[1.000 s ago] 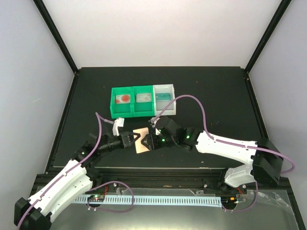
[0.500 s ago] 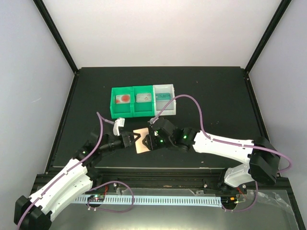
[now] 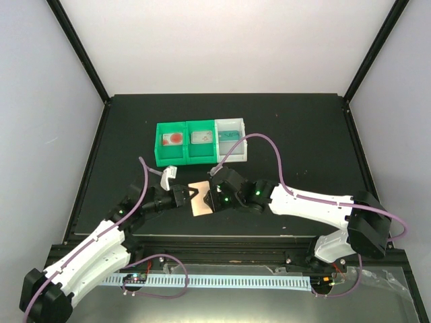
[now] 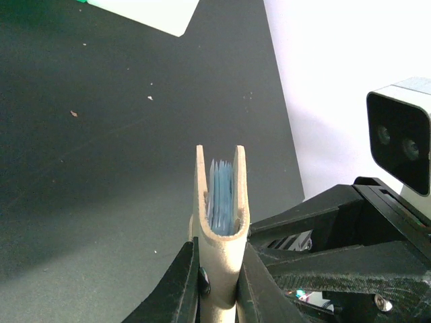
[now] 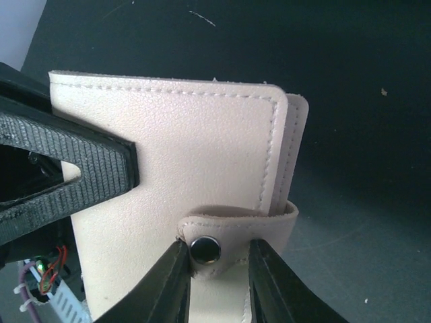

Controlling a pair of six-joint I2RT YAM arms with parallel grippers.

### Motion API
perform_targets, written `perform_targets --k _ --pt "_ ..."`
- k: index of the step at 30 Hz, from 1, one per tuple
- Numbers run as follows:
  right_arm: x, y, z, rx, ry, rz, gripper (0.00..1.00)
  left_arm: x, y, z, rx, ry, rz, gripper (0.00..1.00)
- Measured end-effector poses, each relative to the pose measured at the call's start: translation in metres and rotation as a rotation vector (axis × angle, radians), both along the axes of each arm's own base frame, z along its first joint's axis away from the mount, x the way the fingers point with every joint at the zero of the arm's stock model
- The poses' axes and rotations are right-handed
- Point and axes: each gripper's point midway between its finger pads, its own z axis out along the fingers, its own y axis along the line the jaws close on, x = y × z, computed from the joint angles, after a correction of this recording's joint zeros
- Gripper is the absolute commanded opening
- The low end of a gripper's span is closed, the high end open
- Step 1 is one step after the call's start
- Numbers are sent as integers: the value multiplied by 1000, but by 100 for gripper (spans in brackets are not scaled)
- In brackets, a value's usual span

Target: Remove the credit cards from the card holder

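Observation:
The tan card holder [image 3: 199,200] hangs well above the table between my two grippers. My left gripper [image 4: 219,252] is shut on its folded spine edge [image 4: 219,235]; the open top faces away, and the blue-green edges of the credit cards [image 4: 222,195] show inside the pocket. In the right wrist view the card holder [image 5: 182,155] fills the frame, closed by its snap tab [image 5: 236,232]. My right gripper [image 5: 217,252] pinches that tab, one finger beside the metal snap [image 5: 205,249] and the other on the strap's right part. The left gripper's ribbed finger [image 5: 67,151] presses on the face.
A green-and-white three-compartment bin tray [image 3: 200,142] stands behind the grippers, with small items in its cells. The two arms meet over the near middle of the black table [image 3: 296,134]. The right wrist's camera housing [image 4: 401,134] sits close beside the holder.
My right gripper's fingers have closed in from a wider gap onto the snap tab. The right arm shifted slightly left. The left gripper kept its hold.

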Motion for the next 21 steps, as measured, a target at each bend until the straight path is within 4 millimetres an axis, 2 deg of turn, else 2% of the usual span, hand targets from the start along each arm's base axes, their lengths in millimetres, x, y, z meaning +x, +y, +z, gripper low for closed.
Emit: perform_targets --k 8,14,18,21 --pt "3 -5 -3 -27 -17 -14 17 1 -1 -2 2 6 -1 2" --pt "11 -19 -12 -91 -48 -62 13 -2 -2 -2 -1 14 -15 2" --pt "14 -30 -22 -132 -65 -76 1 -6 -6 4 -25 4 -45 1" --pt "12 -38 -31 -143 -73 -75 1 -6 -6 4 -29 3 -50 2"
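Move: The right fingers, part open, already straddle the snap on the card holder's strap, so the strap end is within about 1 cm of the right hand. The holder's middle lies some 3 cm to its left, the green bins about 22 cm ahead and 6 cm left, the white box as far ahead but 7 cm right, both some 12 cm lower. The left hand grips the holder, with the strap end about 4 cm right, 2 cm back and 2 cm below it. The right hand closes its fingers on the snap end of the strap and draws it away from the card holder, about 4 cm to the right and 3 cm down with a small push forward, the pull speeding up as the fingers shut and the wrist turns by some 10 degrees. The left hand keeps its pinch on the holder as the counter-hold, shifting under a centimetre back and to the right late in the pull. ##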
